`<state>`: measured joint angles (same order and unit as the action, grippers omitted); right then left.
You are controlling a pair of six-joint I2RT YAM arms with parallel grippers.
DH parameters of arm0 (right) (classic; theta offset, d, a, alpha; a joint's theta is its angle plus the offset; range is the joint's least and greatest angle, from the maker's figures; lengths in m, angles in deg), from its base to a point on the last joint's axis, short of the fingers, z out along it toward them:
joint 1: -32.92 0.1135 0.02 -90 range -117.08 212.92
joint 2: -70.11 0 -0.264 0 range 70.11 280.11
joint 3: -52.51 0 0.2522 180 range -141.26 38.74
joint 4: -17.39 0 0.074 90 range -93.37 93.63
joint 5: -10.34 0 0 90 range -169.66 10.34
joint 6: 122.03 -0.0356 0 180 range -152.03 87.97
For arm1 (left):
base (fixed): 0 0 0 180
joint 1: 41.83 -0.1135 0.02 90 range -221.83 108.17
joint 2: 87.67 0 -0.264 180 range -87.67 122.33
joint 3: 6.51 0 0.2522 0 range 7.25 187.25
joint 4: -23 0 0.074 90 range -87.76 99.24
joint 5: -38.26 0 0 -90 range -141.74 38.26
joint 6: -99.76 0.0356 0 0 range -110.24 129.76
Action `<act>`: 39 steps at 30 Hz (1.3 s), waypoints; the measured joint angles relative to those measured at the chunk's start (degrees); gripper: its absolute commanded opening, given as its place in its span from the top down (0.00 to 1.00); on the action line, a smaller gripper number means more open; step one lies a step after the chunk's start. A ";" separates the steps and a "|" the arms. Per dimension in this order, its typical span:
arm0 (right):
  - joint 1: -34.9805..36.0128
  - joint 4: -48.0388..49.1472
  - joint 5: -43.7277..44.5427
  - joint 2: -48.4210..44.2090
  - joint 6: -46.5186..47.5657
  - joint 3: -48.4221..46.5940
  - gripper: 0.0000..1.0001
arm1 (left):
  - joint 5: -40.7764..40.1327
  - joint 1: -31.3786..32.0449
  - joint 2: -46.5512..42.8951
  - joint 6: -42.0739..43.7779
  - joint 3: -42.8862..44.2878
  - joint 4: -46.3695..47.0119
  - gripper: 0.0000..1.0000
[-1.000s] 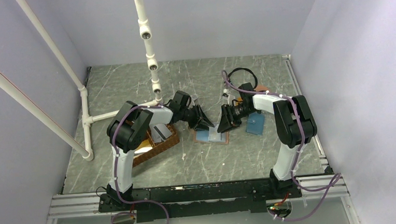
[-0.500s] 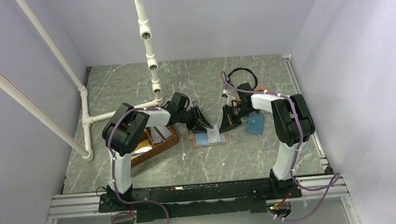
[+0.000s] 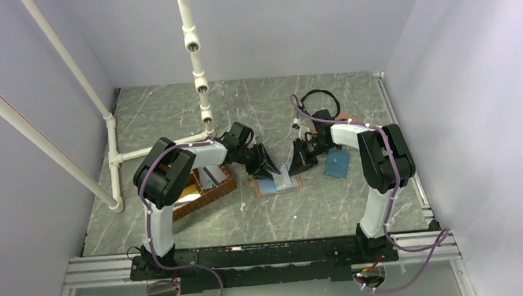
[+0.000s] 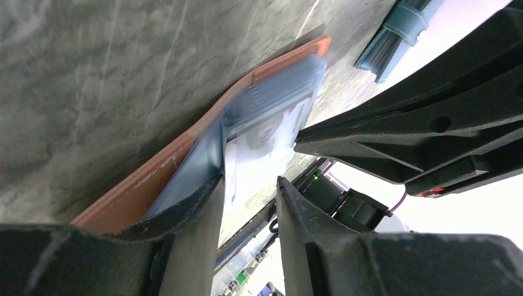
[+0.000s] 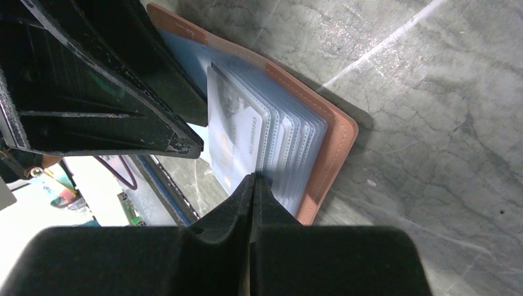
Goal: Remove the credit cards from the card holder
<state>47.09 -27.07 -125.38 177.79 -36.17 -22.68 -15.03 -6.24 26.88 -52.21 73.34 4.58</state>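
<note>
The card holder (image 3: 275,184) lies open on the table, salmon-pink outside (image 5: 333,148) with light-blue clear sleeves (image 5: 290,148) fanned inside. One grey-silver credit card (image 5: 237,132) shows in the top sleeve, and appears again as the card (image 4: 268,132). My right gripper (image 5: 254,179) is shut, tips touching the near edge of the sleeves; whether a sleeve or card is pinched I cannot tell. My left gripper (image 4: 250,185) is open over the holder's other side (image 4: 154,179), with one finger (image 4: 206,203) resting on the blue pocket and a pale sleeve edge beside it.
A wicker basket (image 3: 221,186) sits left of the holder under the left arm. To the right lies a teal-blue wallet (image 3: 336,163). A black cable loop (image 3: 322,96) is at the back. White pipe framing (image 3: 113,157) stands on the left.
The right gripper has closed at the sleeves' edge. The left gripper opened slightly, and the holder shifted a little to the left.
</note>
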 measured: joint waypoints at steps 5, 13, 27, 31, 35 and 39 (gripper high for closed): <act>0.02 0.00 -0.07 0.11 0.00 -0.07 1.00 | -0.11 0.52 -0.07 -0.50 0.68 -4.20 0.59; 0.02 -0.15 -0.55 0.59 0.02 -0.44 1.00 | 0.00 1.25 -0.04 -2.43 1.44 -5.22 0.66; 0.02 -0.24 -0.61 0.61 0.13 -0.48 1.00 | -0.42 0.98 0.61 -2.34 1.33 -6.82 1.00; 0.02 -0.24 -0.59 0.61 0.15 -0.48 1.00 | -0.66 0.98 0.35 -0.17 1.31 -6.95 1.00; 0.02 -0.24 -0.52 0.59 0.15 -0.48 0.99 | -0.66 0.96 -0.28 0.83 0.20 -5.49 1.00; 0.04 -0.20 -0.50 0.59 0.15 -0.48 0.98 | -0.46 0.22 -2.14 0.52 -2.71 -2.32 1.00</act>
<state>47.13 -27.27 -125.88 178.38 -36.02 -23.16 -15.49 -6.02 24.73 -51.69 70.63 2.26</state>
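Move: The credit card still in the open holder's clear sleeve has its middle about 3 cm right and 1 cm back of the left hand, roughly 1 cm below; its near edge is almost between the open fingertips. The holder's own middle is about 1 cm right, 2 cm back and 2 cm lower. The blue card holder lies some 21 cm right and 2 cm ahead. From the shut right hand, the card is about 3 cm left and 1 cm below, level fore and aft. Back towards its own base, the left hand eases about 1.5 cm along the card's left edge, tipping only some 5 degrees. It then sinks slightly, shuts its half-open fingers on that edge and starts drawing left by about 1 cm, the wrist turning mostly back. The right hand stays put, its fingers still shut at the sleeve's right side, holding it. ##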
